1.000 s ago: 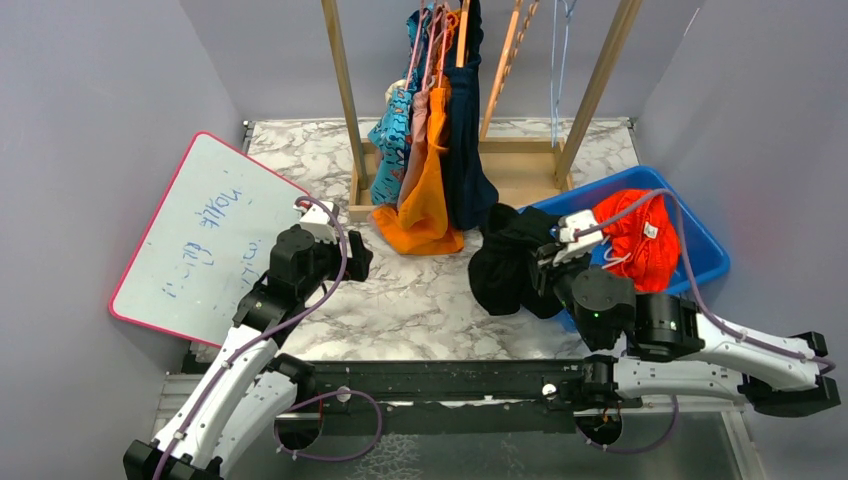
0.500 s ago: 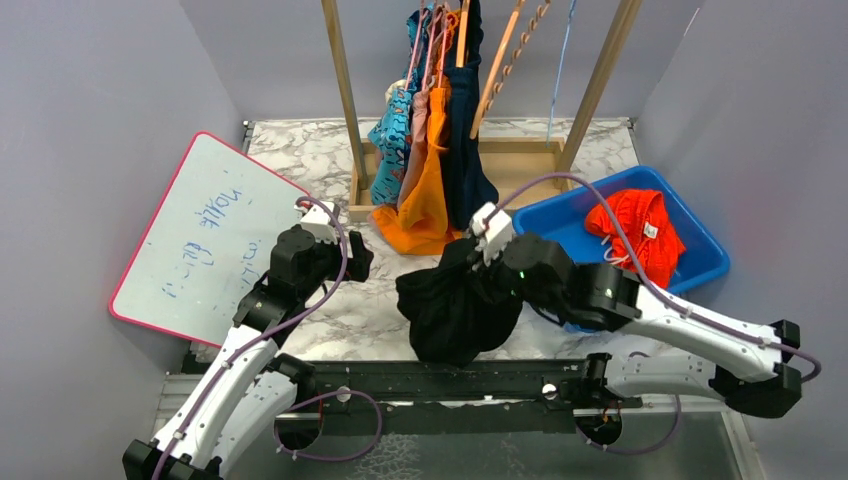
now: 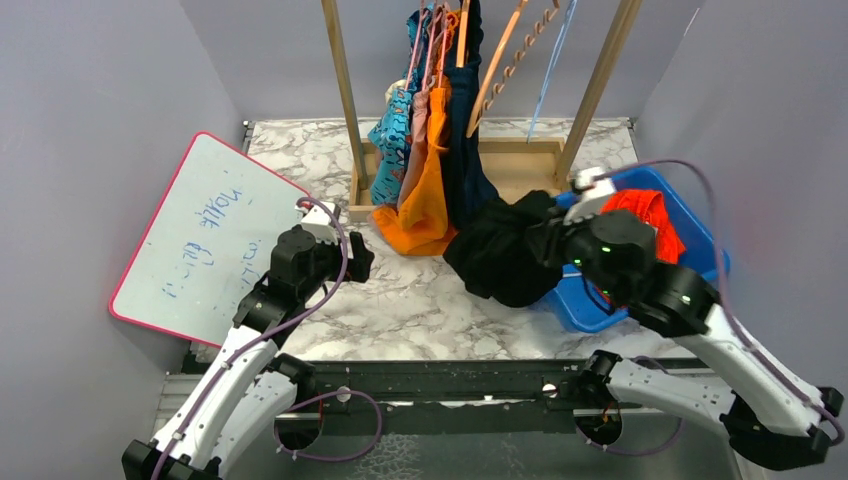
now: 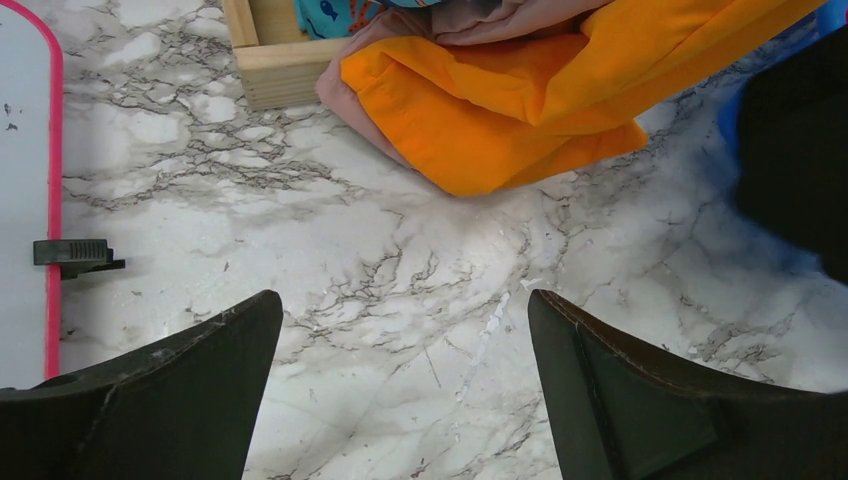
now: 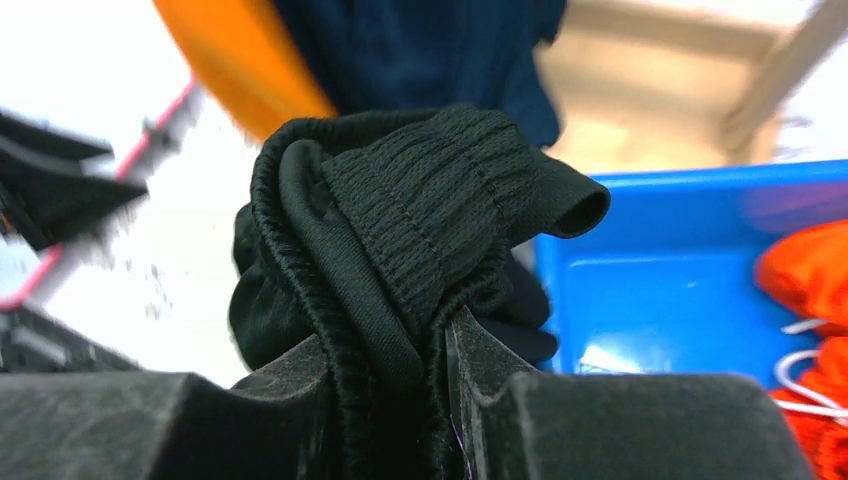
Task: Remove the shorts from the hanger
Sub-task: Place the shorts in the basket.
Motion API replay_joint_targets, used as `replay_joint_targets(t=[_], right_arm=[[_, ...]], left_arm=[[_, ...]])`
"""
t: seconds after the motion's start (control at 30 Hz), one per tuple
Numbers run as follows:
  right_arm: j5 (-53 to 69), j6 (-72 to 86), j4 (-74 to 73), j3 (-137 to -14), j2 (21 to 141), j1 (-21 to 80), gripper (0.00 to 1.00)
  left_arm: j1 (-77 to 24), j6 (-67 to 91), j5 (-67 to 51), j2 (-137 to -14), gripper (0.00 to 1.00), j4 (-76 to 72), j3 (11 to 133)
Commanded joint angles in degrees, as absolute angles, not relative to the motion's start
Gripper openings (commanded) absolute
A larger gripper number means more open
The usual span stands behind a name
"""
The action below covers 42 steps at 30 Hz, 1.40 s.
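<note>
My right gripper (image 3: 550, 246) is shut on a bunched pair of black shorts (image 3: 503, 262), held above the table just left of the blue bin (image 3: 702, 243). In the right wrist view the elastic waistband (image 5: 430, 210) is pinched between the fingers of the gripper (image 5: 392, 375). Red-orange shorts (image 3: 652, 224) lie in the bin. On the rack hang blue cartoon-print (image 3: 392, 140), dusty pink (image 3: 416, 150), bright orange (image 3: 425, 205) and dark navy shorts (image 3: 465, 160). An empty hanger (image 3: 502, 62) hangs to their right. My left gripper (image 4: 405, 312) is open over bare marble, near the orange shorts (image 4: 520, 110).
A wooden rack (image 3: 345, 100) with a box base (image 3: 520, 165) stands at the back. A pink-rimmed whiteboard (image 3: 200, 235) lies at the left, with a small black clip (image 4: 75, 255) at its edge. Grey walls close in both sides.
The right arm swung the black shorts from beside the bin out to the front middle, then back up toward the bin. The empty hanger has swung. The left arm stayed still.
</note>
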<state>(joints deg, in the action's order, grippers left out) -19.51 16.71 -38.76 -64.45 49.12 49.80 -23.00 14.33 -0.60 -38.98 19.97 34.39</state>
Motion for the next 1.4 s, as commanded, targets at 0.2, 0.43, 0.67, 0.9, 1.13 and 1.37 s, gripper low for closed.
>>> replay_joint_targets(t=[0.2, 0.43, 0.67, 0.9, 1.13, 1.37], right_arm=[[-49.91, 11.67, -41.29, -77.28, 48.99, 49.85, 0.02], [-54.36, 13.61, -35.79, -73.19, 47.61, 49.77, 0.02], [-57.10, 11.35, -35.60, -71.55, 48.41, 49.70, 0.02], [-35.86, 10.91, -34.05, -68.68, 54.53, 30.28, 0.02], [-17.17, 10.62, -32.48, -63.69, 55.48, 6.43, 0.02], [-29.61, 14.43, -29.53, -65.52, 51.77, 4.48, 0.02]], left_arm=[[-23.69, 14.75, -0.27, -37.92, 0.96, 20.63, 35.33], [-24.41, 14.70, 0.59, -37.34, 0.96, 20.78, 35.24], [-24.96, 14.60, 0.03, -37.77, 0.96, 20.83, 35.40], [-25.21, 14.67, 0.62, -37.24, 0.96, 20.88, 35.27], [-25.84, 14.51, 1.30, -37.17, 0.96, 21.00, 35.33], [-25.93, 14.50, 1.83, -36.90, 0.96, 21.24, 35.33]])
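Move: The right hand holds the bunched black shorts beside the blue basket; the basket's middle lies about 20 cm to its right, 8 cm ahead and 25 cm below. The red shorts already inside are some 4 cm farther out and 5 cm farther right than that middle, while the navy shorts on the rack hang roughly 17 cm ahead and 7 cm left of the right hand, 8 cm lower. From the left hand, the basket is about 53 cm right, 4 cm ahead and 13 cm below. Keeping its grip on the black shorts, the right hand first swings right and up by about 10 cm each, eases partly back down while edging forward, and hovers briefly. Then it sweeps on right, forward and down over the basket and the red shorts, ending some 22 cm to the right of its start, 8 cm farther out and slightly lower, turned about 45 degrees clockwise with the fingers still shut on the cloth. ##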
